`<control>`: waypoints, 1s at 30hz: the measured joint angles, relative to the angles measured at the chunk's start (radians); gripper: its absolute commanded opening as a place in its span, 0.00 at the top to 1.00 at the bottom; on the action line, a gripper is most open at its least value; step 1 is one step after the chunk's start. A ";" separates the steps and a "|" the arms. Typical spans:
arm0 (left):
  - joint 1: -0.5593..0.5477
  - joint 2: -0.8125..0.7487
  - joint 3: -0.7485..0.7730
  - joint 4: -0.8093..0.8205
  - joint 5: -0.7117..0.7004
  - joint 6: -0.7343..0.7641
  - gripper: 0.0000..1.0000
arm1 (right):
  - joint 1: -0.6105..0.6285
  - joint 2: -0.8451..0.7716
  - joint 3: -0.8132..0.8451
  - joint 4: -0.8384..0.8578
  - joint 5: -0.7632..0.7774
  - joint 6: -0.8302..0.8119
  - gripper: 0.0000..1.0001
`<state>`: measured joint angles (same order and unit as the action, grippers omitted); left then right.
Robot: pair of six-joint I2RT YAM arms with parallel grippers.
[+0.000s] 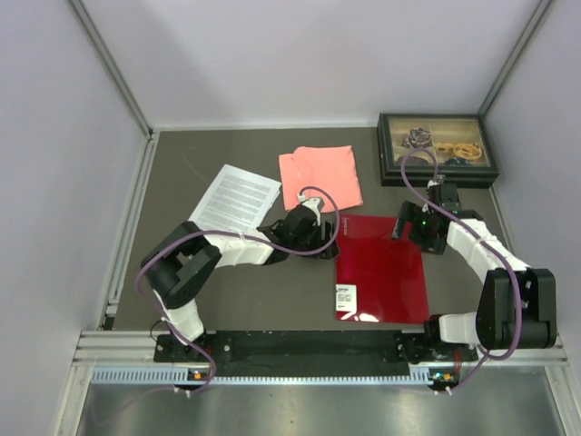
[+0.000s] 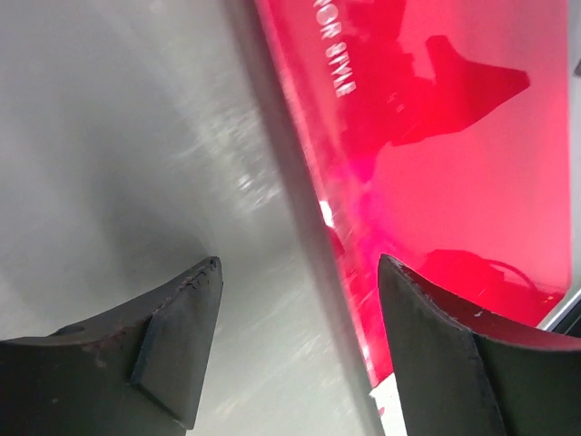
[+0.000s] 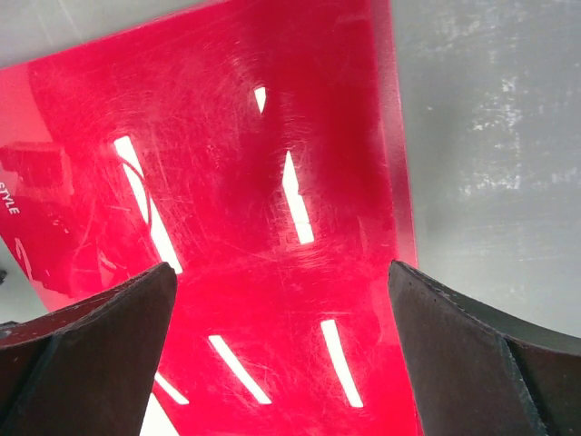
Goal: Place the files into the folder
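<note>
The folder lies shut and flat on the dark table, crimson red with a small white label near its front left corner. The files, white sheets printed with black text, rest to the far left, apart from it. My left gripper is open at the folder's left edge. In the left wrist view that gripper straddles the edge of the folder, holding nothing. My right gripper hovers open over the far right corner; in its own view the gripper frames the red folder cover.
A salmon-pink folded cloth lies behind the folder, between it and the files. A black-framed box with small items stands at the back right. Grey walls close in the table on three sides.
</note>
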<state>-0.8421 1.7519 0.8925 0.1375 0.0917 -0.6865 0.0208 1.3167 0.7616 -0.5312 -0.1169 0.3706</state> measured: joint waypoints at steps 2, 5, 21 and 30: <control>-0.006 0.029 0.031 0.005 0.000 -0.001 0.29 | -0.004 0.001 0.000 0.000 0.003 0.000 0.01; -0.011 0.057 0.062 0.003 -0.014 -0.005 0.34 | -0.005 0.006 0.000 0.000 0.008 0.000 0.01; -0.012 0.126 0.085 0.075 -0.129 -0.023 0.65 | -0.005 0.046 0.000 0.000 0.015 -0.001 0.01; -0.010 0.141 0.092 0.074 -0.154 -0.022 0.82 | -0.048 0.062 0.000 0.014 -0.002 -0.004 0.01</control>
<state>-0.8524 1.8927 0.9840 0.2111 -0.0620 -0.7082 -0.0273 1.3785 0.7616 -0.5167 -0.1184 0.3664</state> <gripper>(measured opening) 0.213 0.987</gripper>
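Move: The folder's middle lies about 13 cm right of the left hand, 7 cm back and 3 cm below, so its left edge runs right beside that hand. The pink cloth is some 15 cm ahead of the left hand and 2 cm left, the files 25 cm left and 7 cm ahead. From the right hand the folder's middle is roughly 9 cm left, 8 cm back and 4 cm lower. The left hand goes about 4 cm forward along the folder's left edge, sinking and closing; right lowers slightly. ##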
